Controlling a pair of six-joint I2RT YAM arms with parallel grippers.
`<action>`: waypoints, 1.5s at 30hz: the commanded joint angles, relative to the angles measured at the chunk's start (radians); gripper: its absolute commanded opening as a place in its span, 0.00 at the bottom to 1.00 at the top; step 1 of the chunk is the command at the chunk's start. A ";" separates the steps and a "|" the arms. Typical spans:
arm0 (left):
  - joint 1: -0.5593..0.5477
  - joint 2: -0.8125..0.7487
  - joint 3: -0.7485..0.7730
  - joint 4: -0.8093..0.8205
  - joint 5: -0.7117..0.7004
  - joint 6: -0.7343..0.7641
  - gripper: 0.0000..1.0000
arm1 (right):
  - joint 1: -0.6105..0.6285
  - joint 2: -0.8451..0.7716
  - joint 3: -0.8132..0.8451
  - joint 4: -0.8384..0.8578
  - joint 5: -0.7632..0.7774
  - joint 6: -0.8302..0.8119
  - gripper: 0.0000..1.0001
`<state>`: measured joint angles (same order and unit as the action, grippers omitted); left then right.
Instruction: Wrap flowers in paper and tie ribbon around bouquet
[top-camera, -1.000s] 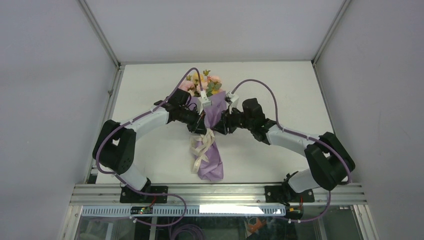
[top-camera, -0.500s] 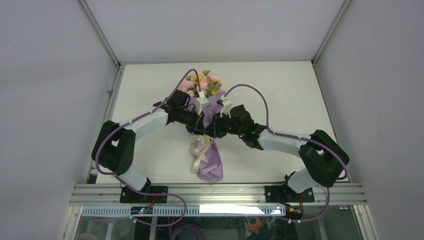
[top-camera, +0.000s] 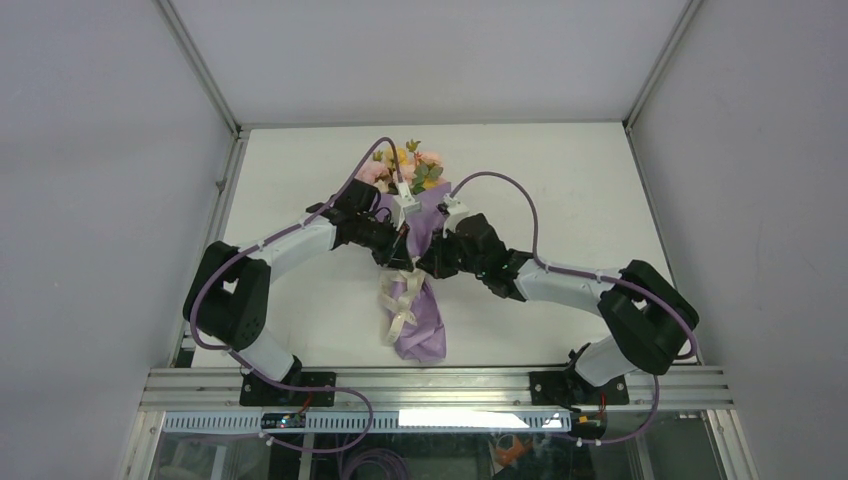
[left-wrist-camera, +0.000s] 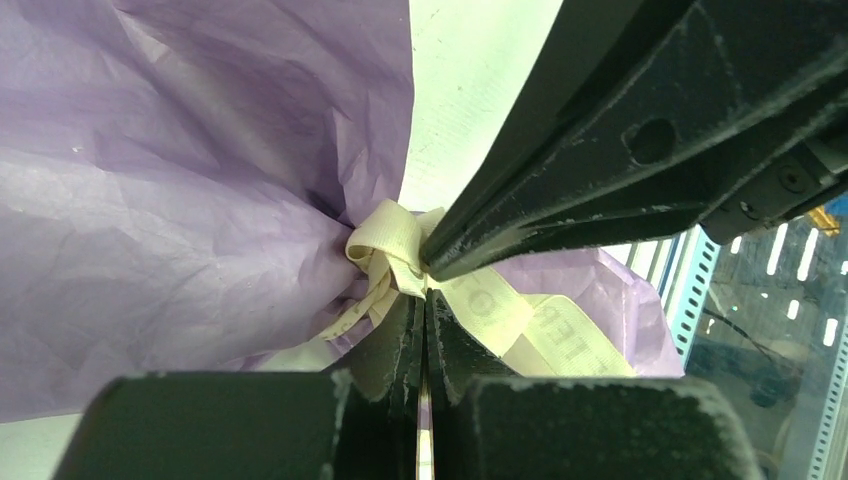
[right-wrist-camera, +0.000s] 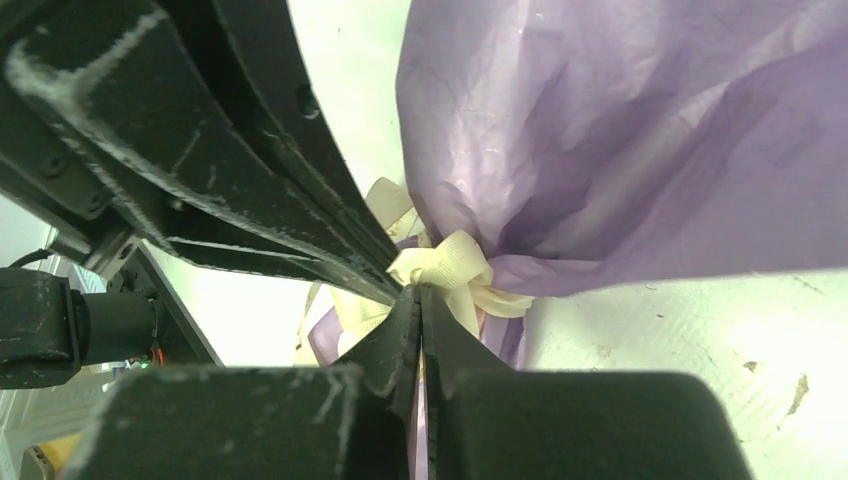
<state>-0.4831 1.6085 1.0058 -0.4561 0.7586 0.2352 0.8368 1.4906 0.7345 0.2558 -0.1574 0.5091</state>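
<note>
The bouquet lies on the table with its flowers (top-camera: 405, 165) at the far end, sticking out of the lilac paper (top-camera: 425, 325). The cream ribbon (top-camera: 402, 300) is gathered round the cone's narrow middle, loose loops trailing toward me. Both grippers meet at that spot. In the left wrist view my left gripper (left-wrist-camera: 422, 298) is shut, with the ribbon (left-wrist-camera: 385, 235) pinched at its tips beside crinkled paper (left-wrist-camera: 150, 200). My right gripper (right-wrist-camera: 418, 290) is shut on the ribbon (right-wrist-camera: 445, 262) at the knot, under the paper (right-wrist-camera: 620, 130). The stems are hidden.
The white table (top-camera: 560, 180) has an aluminium frame rail along the near edge (top-camera: 430, 385), and grey walls stand on both sides. Purple cables arch over both arms, near the blooms. The two arms' fingers cross closely at the knot.
My right gripper has moved left onto the ribbon knot and closed from open to shut. The left gripper has stayed shut in place. The bouquet has not shifted.
</note>
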 joint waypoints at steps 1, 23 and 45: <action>0.000 -0.056 0.065 -0.068 0.044 0.022 0.00 | 0.004 -0.059 -0.008 -0.005 0.045 0.016 0.00; 0.003 -0.067 0.136 -0.230 -0.031 0.160 0.00 | -0.058 -0.128 -0.014 -0.064 -0.101 -0.058 0.29; 0.002 -0.065 0.133 -0.208 -0.065 0.127 0.00 | 0.229 -0.149 -0.094 -0.058 0.120 0.057 0.62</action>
<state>-0.4831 1.5833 1.1046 -0.6918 0.6857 0.3740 1.0451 1.3231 0.6266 0.1585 -0.0956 0.5457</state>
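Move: My right fingers are shut on the ribbon loop, with the knot about 1 cm back, 1 cm left and 2 cm below. The ribbon tail lies some 8 cm back, 2 cm left and 3 cm lower, and the paper's bottom end about 18 cm straight back and 6 cm down. My left fingers also pinch ribbon, with the knot about 1 cm back, 1 cm right and 2 cm below, and the tail about 8 cm straight back and 2 cm lower. Still gripping the loop, my right hand eases about a centimetre back and to the right, then opens wide and lets go. It lifts roughly 3 cm clear of the knot and travels back and down again, ending some 8 cm back, spread around the ribbon tail. My left hand keeps its pinch by the knot, drawing about 2 cm left and a little up. ##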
